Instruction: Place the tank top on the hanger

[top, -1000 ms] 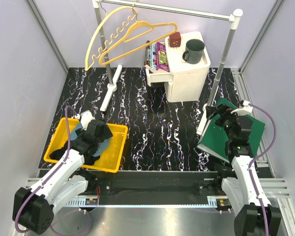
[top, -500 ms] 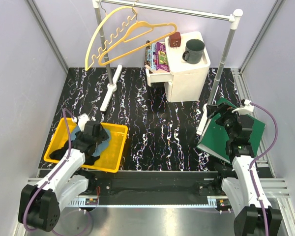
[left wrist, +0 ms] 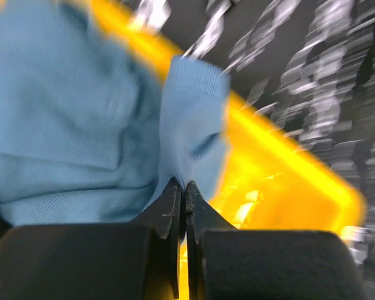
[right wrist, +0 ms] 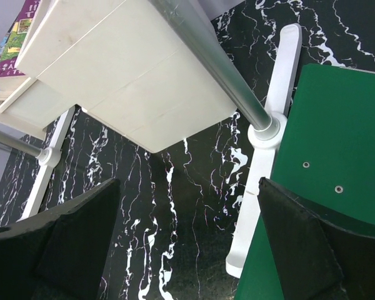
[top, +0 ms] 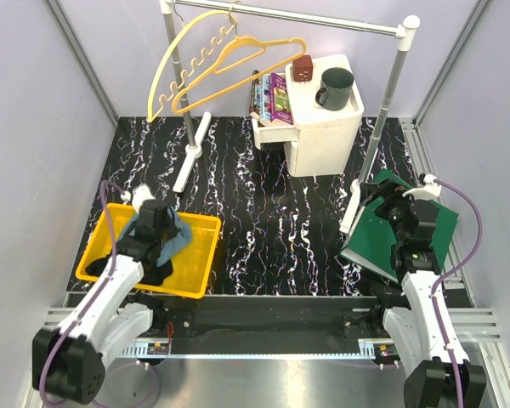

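The teal-blue tank top point(top: 177, 237) is bunched in the yellow bin point(top: 202, 258) at the front left. My left gripper point(top: 157, 223) is shut on a fold of it; in the left wrist view the fingertips point(left wrist: 182, 190) pinch the blue cloth point(left wrist: 81, 125) above the bin's yellow wall point(left wrist: 281, 169). The orange-yellow hanger point(top: 238, 68) hangs from the rail point(top: 306, 19) at the back, beside a paler wavy hanger point(top: 174, 64). My right gripper point(top: 389, 206) is open and empty over the green board point(top: 408, 231); its fingers point(right wrist: 300, 244) frame bare tabletop.
A black cloth point(top: 149, 270) lies in the bin under the tank top. A white cabinet point(top: 323, 127) with a dark mug point(top: 335, 87), a brown box point(top: 303, 68) and books point(top: 270, 98) stands at the back. The rack's posts and white feet point(top: 191, 153) point(right wrist: 265, 144) stand on the marbled table.
My left gripper has lifted and shifted slightly back and left, pulling the teal cloth up from the bin. The right arm has barely moved.
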Motion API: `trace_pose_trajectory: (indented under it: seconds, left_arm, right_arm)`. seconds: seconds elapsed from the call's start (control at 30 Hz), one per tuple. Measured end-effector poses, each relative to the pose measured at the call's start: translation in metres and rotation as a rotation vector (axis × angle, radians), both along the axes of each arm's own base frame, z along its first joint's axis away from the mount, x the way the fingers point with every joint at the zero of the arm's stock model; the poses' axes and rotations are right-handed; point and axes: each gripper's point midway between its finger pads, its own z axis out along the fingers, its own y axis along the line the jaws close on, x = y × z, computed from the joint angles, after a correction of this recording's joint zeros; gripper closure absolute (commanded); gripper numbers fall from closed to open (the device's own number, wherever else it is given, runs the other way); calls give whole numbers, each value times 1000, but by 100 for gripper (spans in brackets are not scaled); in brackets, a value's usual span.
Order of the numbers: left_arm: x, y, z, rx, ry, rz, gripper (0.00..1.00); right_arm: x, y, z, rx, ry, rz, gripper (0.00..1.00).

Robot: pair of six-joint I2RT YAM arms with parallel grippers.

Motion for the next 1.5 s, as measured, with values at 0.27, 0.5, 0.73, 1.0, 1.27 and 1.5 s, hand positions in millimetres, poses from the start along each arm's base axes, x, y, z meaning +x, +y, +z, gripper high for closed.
trace_pose_trajectory:
  seconds: [0.27, 0.5, 0.73, 1.0, 1.27, 1.5]
  left_arm:
    - [20, -38, 231, -100, -536, -196, 100]
    - [8, -103, 344, -139, -718, -506, 100]
    - [4, -188, 399, -162, -766, -795, 100]
    - [-4, -286, 437, -146, -807, -1026, 100]
    - [36, -328, 297, -10, -535, -1058, 1]
    - [20, -300, 82, 139, -97, -1054, 1]
  right_arm:
    - [-1, -3, -1, -2, 4, -18, 0]
    - [-2, -3, -5, -1, 21, -18, 0]
    - [-2, -3, -8, 0, 37, -17, 0]
    - [-2, -3, -15, 2, 63, -17, 0]
    - [2, -2, -24, 7, 103, -12, 0]
    - [17, 10, -49, 37, 226, 64, 0]
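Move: Straight out to the left hand's right, about 35 cm away, 2 cm back and some 7 cm below it, is the open patch of table the pinched tank top goes to. The yellow bin's middle lies 10 cm back and 4 cm left of this hand, 7 cm down; the left rack foot 20 cm ahead, 8 cm right, equally low. From the right hand the patch is about 24 cm left, 6 cm back and 17 cm down. Hoisting the still-pinched tank top out of the yellow bin, the left hand shoots up over 40 cm, tipping fingers upward, and swings some 30 cm right, turning clockwise. Already sinking, it opens, lets go and drops back near starting height, fingertips tipping down again. The open right hand sinks about 5 cm, tilting down. ##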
